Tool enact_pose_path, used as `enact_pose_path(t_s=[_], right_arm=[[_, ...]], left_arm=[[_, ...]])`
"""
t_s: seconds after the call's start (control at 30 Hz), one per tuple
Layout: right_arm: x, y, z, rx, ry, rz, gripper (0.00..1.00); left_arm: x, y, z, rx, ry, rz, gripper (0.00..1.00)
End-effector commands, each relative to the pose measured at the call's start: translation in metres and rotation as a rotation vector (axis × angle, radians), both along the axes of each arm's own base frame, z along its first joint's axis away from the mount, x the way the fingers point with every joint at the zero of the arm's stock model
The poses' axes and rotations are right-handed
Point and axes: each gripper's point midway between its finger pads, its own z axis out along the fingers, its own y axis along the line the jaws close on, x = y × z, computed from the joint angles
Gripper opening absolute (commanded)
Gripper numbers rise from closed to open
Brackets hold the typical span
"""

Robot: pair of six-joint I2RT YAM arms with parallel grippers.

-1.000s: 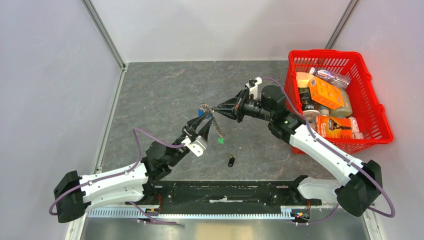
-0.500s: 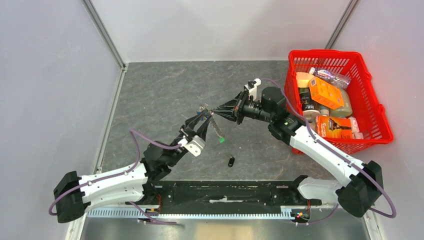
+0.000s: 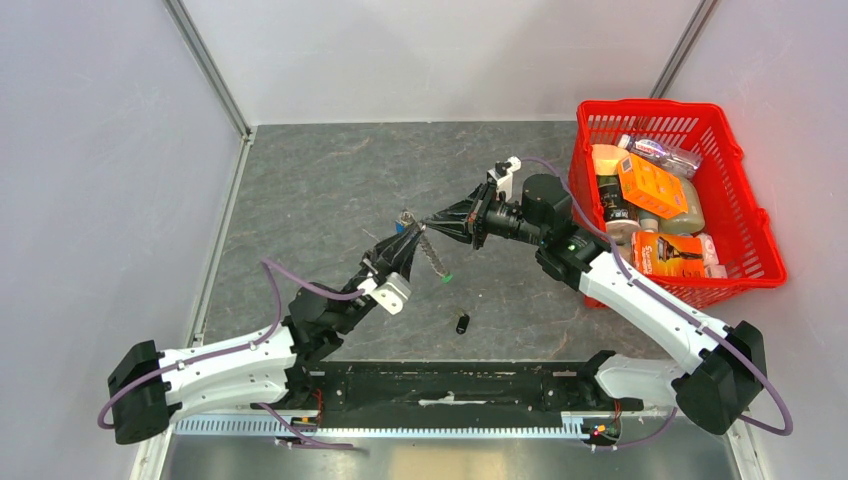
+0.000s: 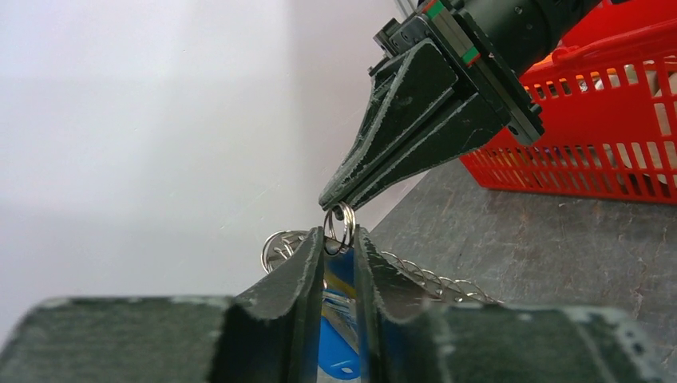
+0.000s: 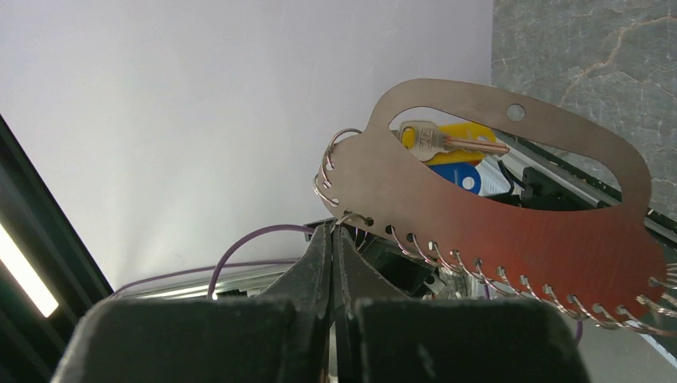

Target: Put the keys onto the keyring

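Note:
Both grippers meet above the middle of the table. My right gripper (image 3: 428, 224) (image 5: 334, 228) is shut on a small wire ring at the edge of the keyring (image 5: 487, 227), a flat silver loop (image 3: 407, 217). A row of small wire rings runs along its edge to a green tag (image 3: 446, 277). My left gripper (image 3: 405, 242) (image 4: 339, 234) is closing on the small wire ring (image 4: 340, 226) at the right gripper's tips, with a blue-capped key behind its fingers. Through the loop, the right wrist view shows a yellow-capped key (image 5: 457, 139) and the blue cap (image 5: 461, 176). A black-capped key (image 3: 462, 324) lies on the table.
A red basket (image 3: 745, 205) full of packets and bottles stands at the right, close behind my right arm. White walls close the table in on the left, back and right. The arms' base rail (image 3: 440, 385) runs along the near edge.
My left gripper's jaws have narrowed around the small wire ring and crept slightly up toward the right gripper's tips. The row of rings and green tag swung a little to the right.

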Motion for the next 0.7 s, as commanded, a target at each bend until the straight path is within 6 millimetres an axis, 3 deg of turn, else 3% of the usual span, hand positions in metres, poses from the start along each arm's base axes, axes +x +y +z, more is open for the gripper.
enact_pose_path(t_s=[0.0, 0.07, 0.2, 0.4, 0.57, 0.67], right_arm=[[-0.011, 0.000, 0.017, 0.051, -0.047, 0.037, 0.00], [-0.011, 0.000, 0.017, 0.053, -0.048, 0.036, 0.00], [-0.011, 0.000, 0.017, 0.052, -0.048, 0.037, 0.00], [-0.013, -0.001, 0.015, 0.049, -0.052, 0.042, 0.00], [-0.023, -0.010, -0.005, -0.031, -0.087, 0.096, 0.28], [-0.032, -0.021, -0.022, -0.109, -0.124, 0.164, 0.36]], left_arm=[[-0.001, 0.008, 0.029, -0.080, -0.048, 0.026, 0.16], [-0.001, 0.007, 0.029, -0.077, -0.046, 0.025, 0.09], [-0.001, 0.007, 0.028, -0.074, -0.045, 0.025, 0.03], [0.000, 0.008, 0.029, -0.070, -0.035, 0.031, 0.02], [-0.006, 0.013, 0.030, -0.082, 0.017, 0.002, 0.02], [-0.010, 0.017, 0.027, -0.098, 0.077, -0.025, 0.02]])
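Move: Right at the left fingertips, about 1 cm ahead, 1 cm to the right and 1 cm up, stands the keyring coil's end loop, still pinched by the right hand, from which it lies roughly 1 cm left and 1 cm below. From the left hand, the blue key hangs about 3 cm left, 1 cm ahead and 3 cm lower. The green tag hangs some 6 cm right, 4 cm back and 10 cm lower. Closing round the coil's end loop, the left fingers take a pinch of it while the right hand holds almost still with its own grip. Only then do the right fingers open to about a third and come free, backing off down about 1.5 cm, back 1 cm and slightly right; the left hand sinks about 1 cm at the end, keeping its pinch. ##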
